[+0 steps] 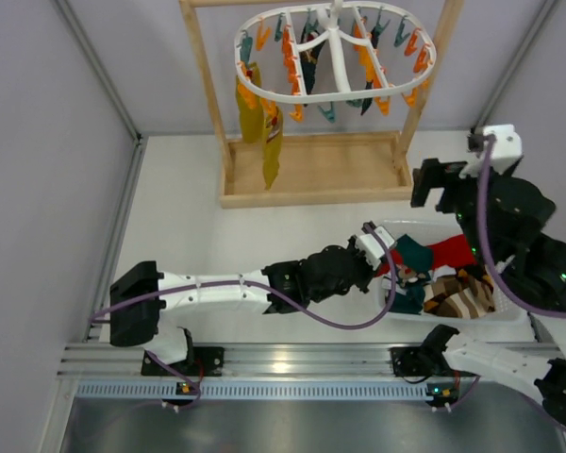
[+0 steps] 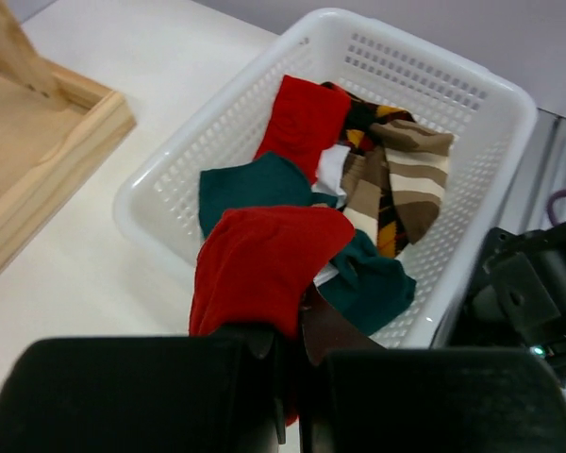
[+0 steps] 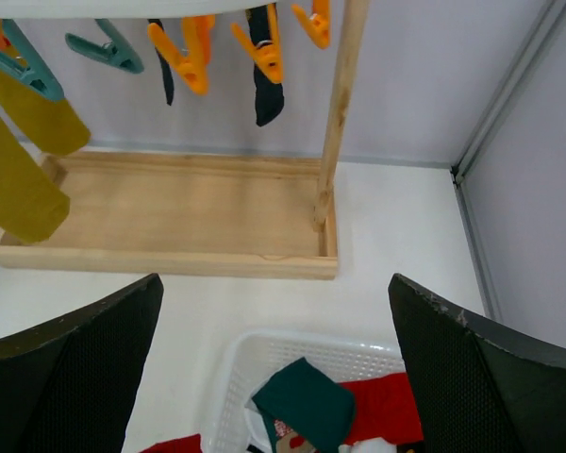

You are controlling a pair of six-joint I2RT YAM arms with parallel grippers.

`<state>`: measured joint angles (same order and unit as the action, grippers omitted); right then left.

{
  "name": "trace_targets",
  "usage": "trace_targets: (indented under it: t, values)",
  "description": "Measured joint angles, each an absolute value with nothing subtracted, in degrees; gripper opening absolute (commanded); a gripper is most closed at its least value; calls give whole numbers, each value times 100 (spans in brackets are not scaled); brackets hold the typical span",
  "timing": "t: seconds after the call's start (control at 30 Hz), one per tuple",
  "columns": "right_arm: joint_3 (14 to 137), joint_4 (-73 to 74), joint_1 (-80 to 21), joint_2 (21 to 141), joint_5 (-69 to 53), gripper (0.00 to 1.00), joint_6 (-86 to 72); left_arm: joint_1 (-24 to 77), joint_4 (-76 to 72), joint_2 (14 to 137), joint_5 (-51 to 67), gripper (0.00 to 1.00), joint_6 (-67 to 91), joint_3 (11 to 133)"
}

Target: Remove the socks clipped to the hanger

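The white oval hanger (image 1: 332,47) hangs from the wooden stand with orange and teal pegs under it. Two mustard yellow socks (image 1: 259,123) stay clipped at its left side, and dark socks (image 1: 308,66) hang near its middle. In the right wrist view a yellow sock (image 3: 19,179) and a dark sock (image 3: 267,94) dangle from pegs. My left gripper (image 2: 297,335) is shut on a red sock (image 2: 264,269), held over the near left rim of the white basket (image 2: 406,47). My right gripper (image 3: 274,283) is open and empty, high above the basket (image 3: 292,337).
The basket (image 1: 509,326) holds red, teal and brown striped socks (image 2: 396,179). The wooden stand's tray base (image 1: 311,170) sits at the back of the table, with upright posts on both sides. Grey walls close in left, right and behind.
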<state>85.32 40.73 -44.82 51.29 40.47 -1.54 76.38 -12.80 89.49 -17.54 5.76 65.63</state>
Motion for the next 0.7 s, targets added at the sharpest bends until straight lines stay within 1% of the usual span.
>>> trace_targets:
  t: [0.13, 0.3, 0.37, 0.4, 0.43, 0.47, 0.53, 0.57, 0.7]
  values:
    - [8374, 4333, -4482, 4327, 4104, 99, -375, 7618, -1280, 9126, -1157, 0, 626, 6761]
    - [8281, 4530, -4482, 3763, 4158, 100, -526, 7500, -1271, 9817, -242, 0, 703, 7518]
    - [8202, 4569, -4482, 3667, 4182, 99, -563, 7404, -1299, 10215, 143, 12, 805, 7926]
    - [8169, 4598, -4482, 3651, 4193, 100, -569, 7338, -1302, 10440, 360, 23, 867, 8145]
    - [8132, 4628, -4482, 3651, 4195, 99, -580, 7260, -1286, 10687, 565, 58, 939, 8394]
    - [8103, 4663, -4482, 3658, 4200, 100, -582, 7194, -1286, 10897, 735, 70, 963, 8571]
    - [8049, 4742, -4482, 3691, 4204, 99, -587, 7100, -1232, 11185, 1013, 85, 1074, 8785]
    - [8016, 4766, -4482, 3706, 4217, 100, -589, 7057, -1186, 11295, 1131, 99, 1096, 8844]
    - [7898, 4831, -4482, 3787, 4252, 99, -635, 7032, -860, 11349, 1122, 99, 1022, 8849]
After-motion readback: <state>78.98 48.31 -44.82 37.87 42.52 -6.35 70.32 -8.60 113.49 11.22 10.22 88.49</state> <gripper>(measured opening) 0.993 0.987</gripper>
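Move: The red sock is already pinched in the left hand; its goal, the white basket, has its middle about 18 cm to that hand's right, 3 cm ahead and 18 cm below. In the basket, a flat teal sock lies some 11 cm right and 6 cm ahead of the hand, a crumpled teal one 12 cm right and 3 cm back, another red one 20 cm right and 7 cm ahead. From the right hand the basket is some 9 cm right, 2 cm back, 38 cm below. The red sock is swung to the right over the basket by the left hand, about 10 cm, bowing back a little and forward again while the wrist turns some 20 degrees clockwise. Near the end of that swing the fingers spread wide, and the hand sinks about 5 cm, tipping slightly down, as it lets go of the sock. The empty right hand, still open, draws back and right away from the hanger, then sinks a little. ##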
